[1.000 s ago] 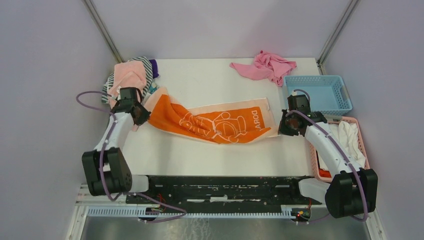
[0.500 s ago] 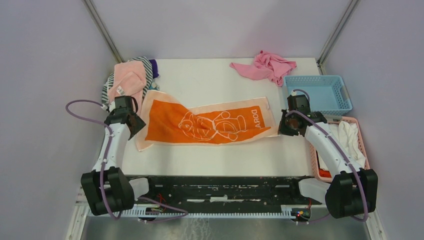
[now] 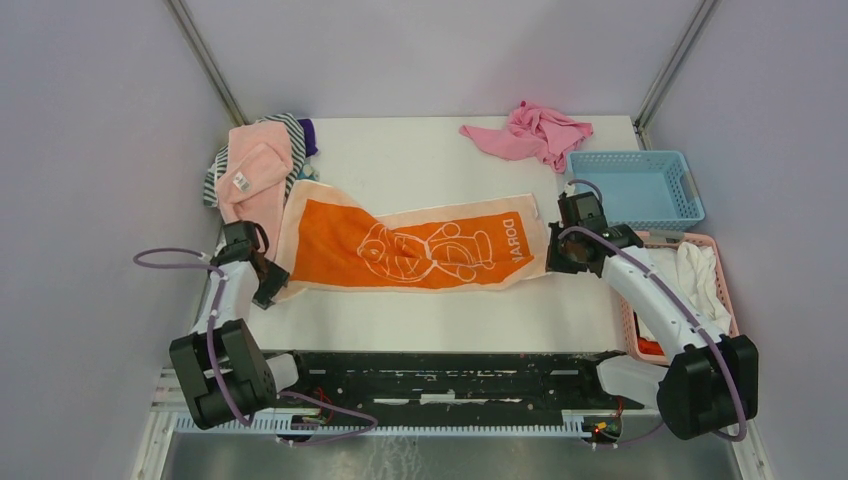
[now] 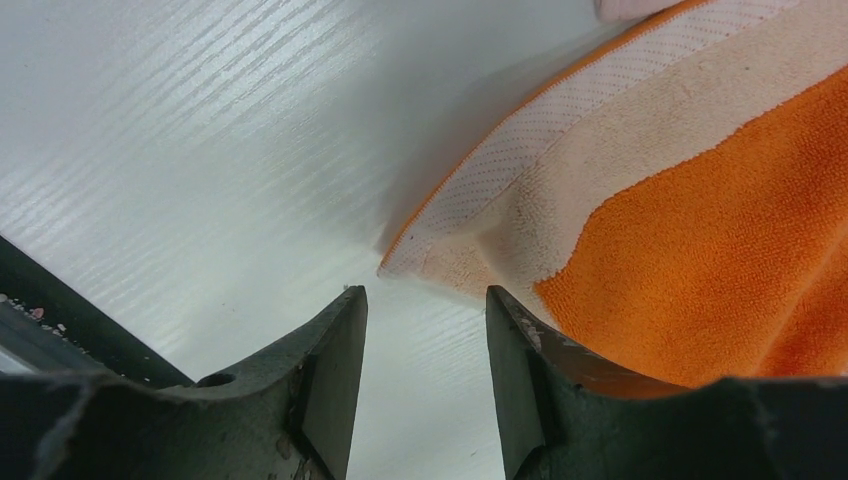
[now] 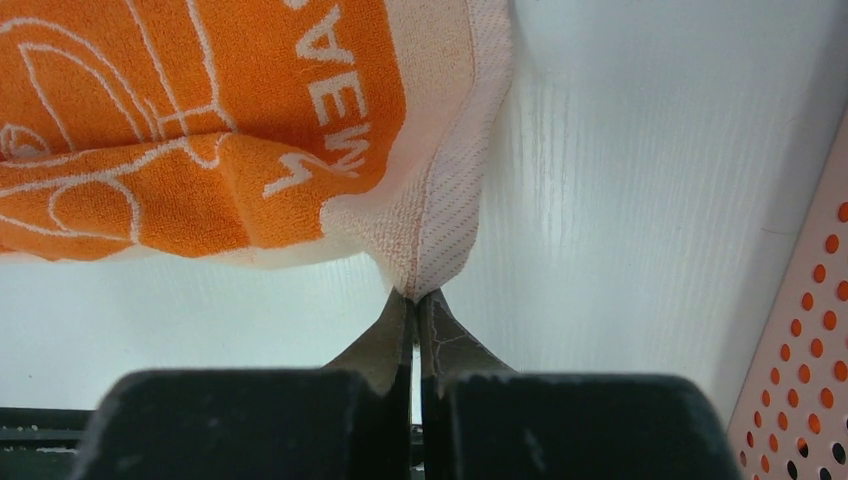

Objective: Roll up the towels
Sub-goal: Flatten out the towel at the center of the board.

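The orange towel (image 3: 420, 250) with its white drawing lies spread across the middle of the table. My left gripper (image 3: 268, 282) stands open just short of the towel's near left corner (image 4: 450, 250), which lies flat beyond the left gripper (image 4: 425, 305) with nothing between the fingers. My right gripper (image 3: 553, 255) is shut on the towel's near right corner, and the dotted hem (image 5: 450, 220) is pinched at the tips of the right gripper (image 5: 416, 296). The pale pink towel (image 3: 255, 170) with a white label lies bunched at the back left.
A bright pink cloth (image 3: 530, 135) lies at the back. A blue basket (image 3: 635, 190) stands at the right, with a pink basket (image 3: 727, 295) holding white cloth (image 3: 700, 280) nearer. Striped fabric (image 3: 215, 170) pokes out beneath the pale pink towel. A black rail (image 3: 430, 370) runs along the near edge.
My left gripper opened, let go of the orange towel's left corner and drew back toward the near edge. The towel's left end now lies flat. The right gripper shifted slightly left with its corner.
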Controlling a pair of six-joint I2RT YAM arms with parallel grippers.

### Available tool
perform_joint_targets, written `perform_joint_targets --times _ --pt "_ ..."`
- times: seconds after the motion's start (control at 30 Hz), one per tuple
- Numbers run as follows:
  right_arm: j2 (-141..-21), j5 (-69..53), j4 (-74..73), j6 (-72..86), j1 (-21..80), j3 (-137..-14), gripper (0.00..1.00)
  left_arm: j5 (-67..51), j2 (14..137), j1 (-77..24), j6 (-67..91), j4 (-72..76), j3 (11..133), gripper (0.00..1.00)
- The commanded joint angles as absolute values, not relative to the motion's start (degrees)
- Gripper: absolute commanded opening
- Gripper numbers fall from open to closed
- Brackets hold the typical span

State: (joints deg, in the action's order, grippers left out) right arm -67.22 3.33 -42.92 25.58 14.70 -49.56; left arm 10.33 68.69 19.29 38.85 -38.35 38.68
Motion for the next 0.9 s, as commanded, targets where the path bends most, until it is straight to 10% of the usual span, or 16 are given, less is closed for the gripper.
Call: perform_joint_targets --times 0.0,0.4,0.7,0.87 --pt "-66.23 6.56 -42.25 25.01 17.09 -51.05 0.0 10.58 70.39 19.64 42.76 -34.08 37.0 0.53" --pt "-64.43 9.7 -42.71 25.03 19.51 -50.44 0.0 14.79 80.38 19.73 44.47 -26.82 35.13 0.4" --pt "-64.0 11.99 -43.69 24.97 19.51 -50.59 0.0 15.95 81.28 19.57 42.84 -25.99 37.49 0.03" --pt "-64.31 14.39 -45.58 25.14 19.02 -52.4 0.0 18.6 75.07 19.68 38.0 -33.22 45.51 0.03"
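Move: The orange towel's near left corner lies just ahead of the left fingertips: about 2 cm forward, 2 cm to the left and some 4 cm below. The towel's middle is roughly 30 cm to the left hand's right and 10 cm forward, and the peach towel's middle is about 24 cm ahead and 2 cm left. From the right hand that near left corner is some 60 cm left, 3 cm back and 10 cm below. The orange towel's near left corner gets pinched by the left hand: fingers part-open, it sinks about 3 cm to the table, then slides low forward and to the left, some 4 cm in all, shutting on the cloth as it goes. The right hand keeps its pinch on the near right corner, held almost in place with a slight tilt. ##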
